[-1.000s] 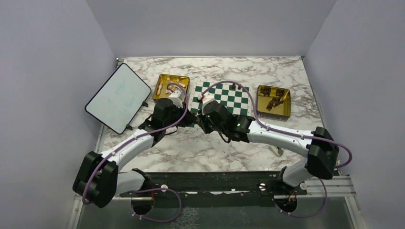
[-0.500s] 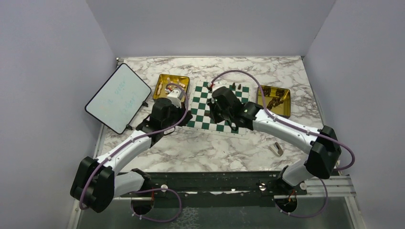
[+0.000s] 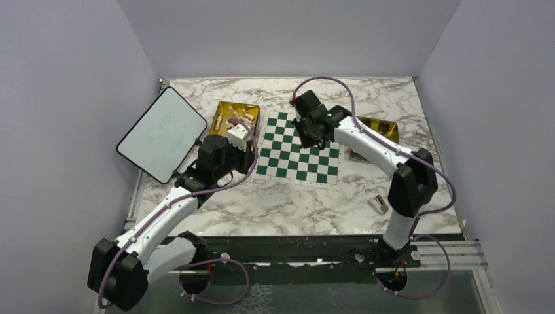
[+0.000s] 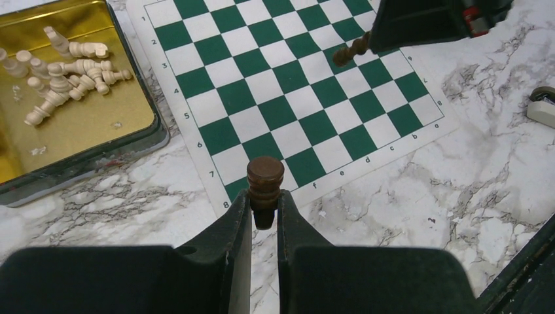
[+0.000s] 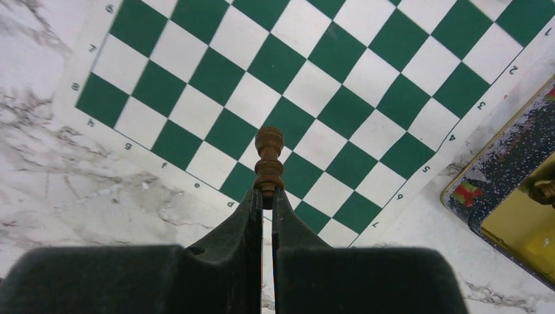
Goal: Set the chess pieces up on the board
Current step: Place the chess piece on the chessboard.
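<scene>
The green-and-white board lies mid-table, and its visible squares are bare. My left gripper hovers by the board's left corner, between it and the left tray. In the left wrist view the left gripper is shut on a dark brown chess piece above the corner marked 8. My right gripper hangs over the board's far half. It is shut on a slimmer brown piece, also seen as the brown piece from the left wrist. Several cream pieces lie in the left tray.
A gold tray sits left of the board. Another gold tray sits right of it, partly under the right arm. A white tablet lies at the far left. A small grey block rests on the marble near the right arm.
The right arm swung from the board's near-left corner across to its far half, carrying its brown piece. The left gripper drew back slightly to the left.
</scene>
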`<state>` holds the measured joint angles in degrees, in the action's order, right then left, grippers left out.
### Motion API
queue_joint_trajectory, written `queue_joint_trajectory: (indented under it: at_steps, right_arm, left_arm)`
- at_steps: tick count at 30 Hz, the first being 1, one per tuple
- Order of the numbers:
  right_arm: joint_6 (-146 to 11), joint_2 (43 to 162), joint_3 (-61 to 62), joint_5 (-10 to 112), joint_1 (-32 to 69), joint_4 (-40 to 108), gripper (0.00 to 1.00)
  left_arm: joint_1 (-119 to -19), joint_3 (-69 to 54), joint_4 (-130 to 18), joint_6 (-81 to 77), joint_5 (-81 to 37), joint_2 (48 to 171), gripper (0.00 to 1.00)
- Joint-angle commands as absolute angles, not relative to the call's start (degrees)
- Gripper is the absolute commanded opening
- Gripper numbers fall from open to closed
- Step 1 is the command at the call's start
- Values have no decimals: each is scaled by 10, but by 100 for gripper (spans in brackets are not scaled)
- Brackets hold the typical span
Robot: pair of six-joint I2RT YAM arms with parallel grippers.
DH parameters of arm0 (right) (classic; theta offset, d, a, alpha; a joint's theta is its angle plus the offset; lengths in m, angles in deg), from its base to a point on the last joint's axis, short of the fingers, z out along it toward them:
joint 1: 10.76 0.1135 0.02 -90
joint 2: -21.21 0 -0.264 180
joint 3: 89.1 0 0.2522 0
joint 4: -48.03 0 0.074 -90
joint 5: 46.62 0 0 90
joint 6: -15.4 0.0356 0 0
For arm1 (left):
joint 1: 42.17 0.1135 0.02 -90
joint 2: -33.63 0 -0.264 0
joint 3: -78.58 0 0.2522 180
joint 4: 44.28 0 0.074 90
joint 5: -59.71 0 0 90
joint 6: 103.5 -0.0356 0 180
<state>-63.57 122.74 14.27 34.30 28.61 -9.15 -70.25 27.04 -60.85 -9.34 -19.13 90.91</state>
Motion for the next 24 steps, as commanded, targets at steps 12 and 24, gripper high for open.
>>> queue_joint_trajectory:
  at_steps: [12,24]
  right_arm:
    - [-695,1383,255,407,276,-224,7]
    - [-697,1423,276,408,276,-214,17]
  left_arm:
    - [-713,278,-605,-132,-176,880,0]
    - [-713,277,-609,-132,-178,879,0]
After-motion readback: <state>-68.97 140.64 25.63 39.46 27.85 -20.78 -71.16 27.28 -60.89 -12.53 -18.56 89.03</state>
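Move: The right hand holds a dark chess piece above the board; the spot it is being taken to, where squares d6, e6, d7 and e7 meet, lies almost straight below, about 12 cm down and 1 cm left. From that spot, two dark pieces stand on the far row some 19 cm ahead, 8 and 11 cm to the right; the dark-piece tray is about 8 cm ahead and 28 cm right. From the left hand the spot lies roughly 11 cm ahead, 19 cm right and 15 cm below. The right hand lowers its dark piece almost straight down, about 8 cm, quickly at first and then easing over the last couple of centimetres, until the piece's free end comes down on the board by the meeting corners of d6, e6, d7 and e7. On the way the wrist tips some 20 degrees so the fingers point more steeply down, and at the very end they just begin to loosen, with the piece still between the pads. ##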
